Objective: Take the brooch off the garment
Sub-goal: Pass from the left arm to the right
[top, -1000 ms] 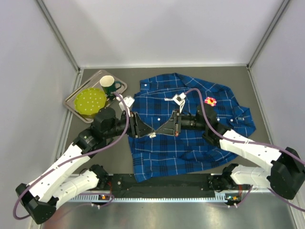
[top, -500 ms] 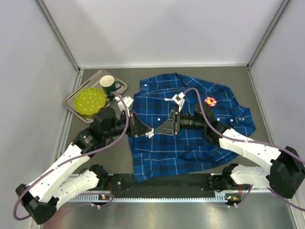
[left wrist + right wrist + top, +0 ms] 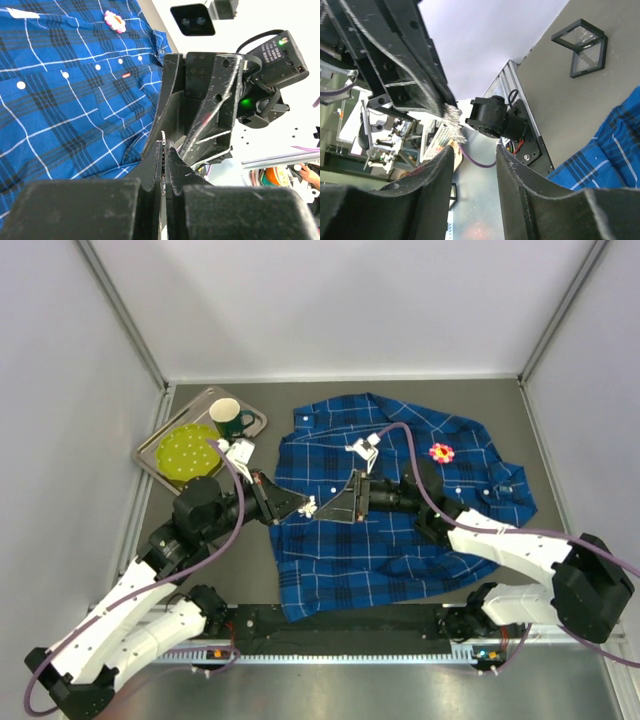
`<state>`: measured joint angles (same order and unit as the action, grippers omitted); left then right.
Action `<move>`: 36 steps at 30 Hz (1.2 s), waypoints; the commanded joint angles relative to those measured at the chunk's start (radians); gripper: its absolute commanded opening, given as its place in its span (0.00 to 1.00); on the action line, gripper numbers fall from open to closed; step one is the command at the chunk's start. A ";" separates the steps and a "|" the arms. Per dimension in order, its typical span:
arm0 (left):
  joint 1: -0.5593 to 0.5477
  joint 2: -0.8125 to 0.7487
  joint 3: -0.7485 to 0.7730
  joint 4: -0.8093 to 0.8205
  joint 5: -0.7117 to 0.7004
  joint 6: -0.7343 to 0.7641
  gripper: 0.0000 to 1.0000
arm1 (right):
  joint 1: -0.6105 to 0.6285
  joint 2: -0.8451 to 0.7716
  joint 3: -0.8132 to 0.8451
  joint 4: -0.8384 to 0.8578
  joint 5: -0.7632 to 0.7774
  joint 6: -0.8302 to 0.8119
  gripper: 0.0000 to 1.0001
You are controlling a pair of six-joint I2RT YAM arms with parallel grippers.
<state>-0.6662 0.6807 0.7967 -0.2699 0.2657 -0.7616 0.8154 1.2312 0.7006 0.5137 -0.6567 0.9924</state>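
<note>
The garment (image 3: pixel 400 500) is a blue plaid shirt spread flat over the middle and right of the table. My left gripper (image 3: pixel 308 507) hovers above the shirt's left part, shut on a small silvery glittering brooch (image 3: pixel 451 120). Only the brooch's thin edge (image 3: pixel 163 162) shows between the jaws in the left wrist view. Facing it, a short gap away, is my right gripper (image 3: pixel 338 510), open with nothing between its fingers (image 3: pixel 440 165). A pink flower-shaped pin (image 3: pixel 441 452) sits on the shirt's upper right, also seen as the pink pin (image 3: pixel 115 21) in the left wrist view.
A metal tray (image 3: pixel 150 455) at the back left carries a green plate (image 3: pixel 188 453) and a green mug (image 3: pixel 228 416). White walls enclose the table on three sides. A small black-framed clear box (image 3: pixel 580 45) appears on grey floor in the right wrist view.
My left gripper closed on the silvery brooch and my right gripper let go and opened. The left arm has drawn back to the left with the brooch.
</note>
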 commanded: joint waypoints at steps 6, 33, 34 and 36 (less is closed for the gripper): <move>0.005 0.002 -0.040 0.133 0.013 -0.054 0.00 | 0.007 -0.009 -0.007 0.157 -0.003 0.038 0.27; 0.005 -0.009 -0.045 0.152 0.036 -0.073 0.00 | -0.024 -0.027 -0.035 0.218 0.028 0.068 0.15; 0.005 -0.009 -0.045 0.152 0.038 -0.074 0.00 | -0.027 -0.024 -0.033 0.220 0.028 0.068 0.15; 0.005 -0.012 -0.048 0.155 0.036 -0.076 0.00 | -0.030 -0.024 -0.030 0.220 0.028 0.066 0.16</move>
<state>-0.6655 0.6830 0.7578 -0.1799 0.2832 -0.8265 0.7971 1.2301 0.6670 0.6655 -0.6395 1.0645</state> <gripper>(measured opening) 0.018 0.154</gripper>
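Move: Hold the white beaded brooch just past the closed left fingertips, about 2 cm to the left hand's right and 1 cm ahead. From the right hand it lies about 3 cm left, 1 cm ahead and 2 cm above. Counted from the right hand, the shirt's middle lies roughly 15 cm right, 5 cm ahead and 26 cm below, and the small black frame box some 23 cm left, level with it fore and aft, as far below. Bring the right gripper up about 2 cm, with a small dip on the way, towards the brooch while narrowing its half-open fingers to a slim gap, not fully shut, and rolling the wrist about 5 degrees. Keep the left gripper almost in place, shut on the brooch, letting it edge less than 1 cm to the right. ##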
